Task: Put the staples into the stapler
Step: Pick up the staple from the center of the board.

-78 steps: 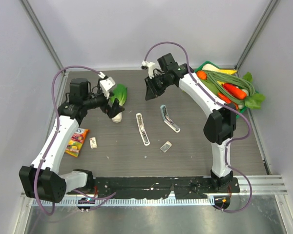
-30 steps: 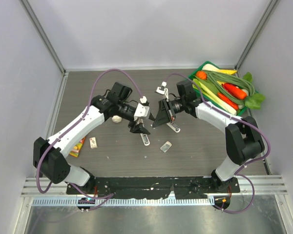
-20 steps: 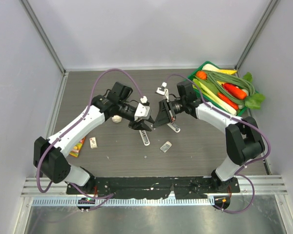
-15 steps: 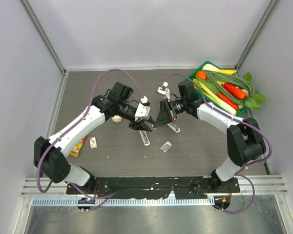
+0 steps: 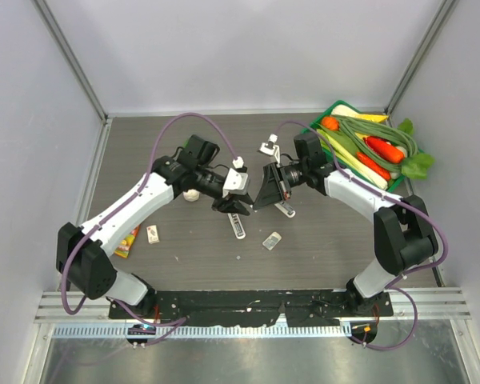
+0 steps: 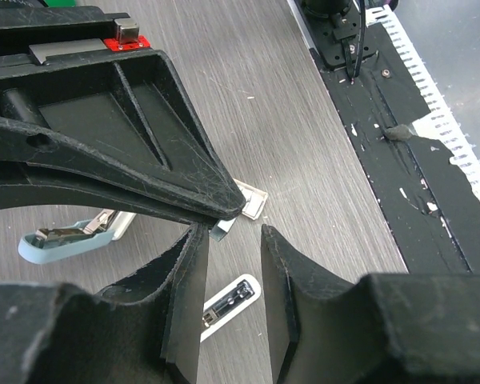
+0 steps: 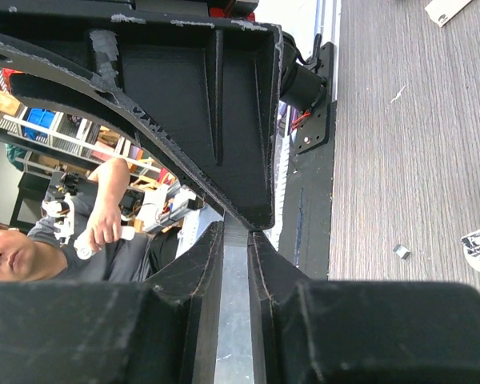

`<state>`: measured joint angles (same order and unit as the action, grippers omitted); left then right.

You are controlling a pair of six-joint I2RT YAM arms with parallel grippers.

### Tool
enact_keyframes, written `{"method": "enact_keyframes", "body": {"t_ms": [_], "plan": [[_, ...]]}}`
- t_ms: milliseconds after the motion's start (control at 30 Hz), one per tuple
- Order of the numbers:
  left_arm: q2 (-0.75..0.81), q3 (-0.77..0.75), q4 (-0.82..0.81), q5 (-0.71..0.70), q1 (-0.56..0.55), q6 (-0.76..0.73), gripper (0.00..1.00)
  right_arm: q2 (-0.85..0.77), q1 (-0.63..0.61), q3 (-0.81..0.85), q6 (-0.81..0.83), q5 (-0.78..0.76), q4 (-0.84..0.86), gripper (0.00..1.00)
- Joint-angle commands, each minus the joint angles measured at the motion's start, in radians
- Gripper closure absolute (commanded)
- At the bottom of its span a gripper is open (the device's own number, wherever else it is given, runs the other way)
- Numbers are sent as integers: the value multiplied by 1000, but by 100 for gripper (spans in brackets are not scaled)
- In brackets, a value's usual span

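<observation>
The white stapler (image 5: 238,226) lies open on the table, its metal channel up, and shows between my left fingers (image 6: 232,296). The staples box (image 5: 153,234) lies far left, beside a snack packet. My right gripper (image 5: 254,204) hangs over the stapler, shut on a short silvery strip of staples (image 6: 222,230) that pokes out under its tips (image 6: 228,210). My left gripper (image 6: 233,234) faces it tip to tip with its jaws apart on either side of the strip's end, and I cannot see them touching it. The right wrist view shows the right gripper (image 7: 235,230) nearly closed.
A pale blue-grey bar (image 5: 285,209) lies right of the stapler. A small flat whitish-grey piece (image 5: 272,240) sits nearer the front. A green tray (image 5: 323,118) of vegetables stands at the back right, the white stem end of a leafy green vegetable under my left arm, and a snack packet (image 5: 126,234) at the left.
Both arms swung in from the back to meet over the stapler. In the last second the left jaws narrowed toward the strip while the right gripper stayed nearly still.
</observation>
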<state>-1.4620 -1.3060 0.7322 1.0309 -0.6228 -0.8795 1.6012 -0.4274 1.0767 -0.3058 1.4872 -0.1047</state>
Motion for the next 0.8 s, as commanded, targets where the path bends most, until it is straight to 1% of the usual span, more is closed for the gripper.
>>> {"method": "enact_keyframes", "body": {"t_ms": [0, 233, 267, 433, 500, 533, 567, 600, 700, 733, 767], "plan": [[-12, -30, -24, 17, -23, 23, 64, -38, 1, 8, 4, 50, 49, 78], [-18, -38, -42, 15, -32, 56, 69, -38, 1, 6, 1, 50, 53, 78], [-18, -39, -43, 14, -34, 57, 71, -40, -1, 6, 0, 50, 50, 78], [-23, -44, -43, 8, -38, 68, 78, -43, 1, 6, 0, 50, 53, 78], [-24, -45, -43, 8, -38, 70, 78, -41, 3, 6, 2, 50, 53, 78], [-26, -45, -45, 6, -40, 70, 82, -41, 1, 6, 1, 50, 53, 78], [-26, -47, -44, 8, -40, 71, 84, -41, 1, 6, 2, 50, 53, 78], [-26, -47, -40, 5, -41, 71, 88, -40, 1, 8, -1, 50, 53, 78], [-24, -44, -45, 6, -43, 71, 91, -40, 1, 9, -1, 51, 53, 78], [-24, -45, -45, 6, -43, 73, 98, -38, 1, 11, -3, 50, 53, 78], [-24, -42, -42, 6, -43, 71, 99, -40, 1, 11, -3, 50, 51, 77]]}}
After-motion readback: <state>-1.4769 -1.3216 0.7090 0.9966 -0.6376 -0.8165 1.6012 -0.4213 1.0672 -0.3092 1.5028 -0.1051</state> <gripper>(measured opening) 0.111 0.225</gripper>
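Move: The staple, held in the right hand's fingertips, sits just off the left hand's open tips, about 1 cm to the right and 1 cm ahead at nearly the same height; from the right hand it is about 1 cm to the left. Some 22 cm below the left hand lie the white stapler, about 4 cm left and 6 ahead, the blue stapler, about 7 cm right and 10 ahead, and the small clear box, about 6 cm right and level with it. The left hand barely travels, easing about half a centimetre to the right and then slightly forward onto the exposed end of the staple beside the right fingertips, with almost no turn of the wrist. As it settles, its fingers close from roughly a third open to nearly shut around that end and seem to pinch it, while the right hand stays put and keeps its hold on the staple. ##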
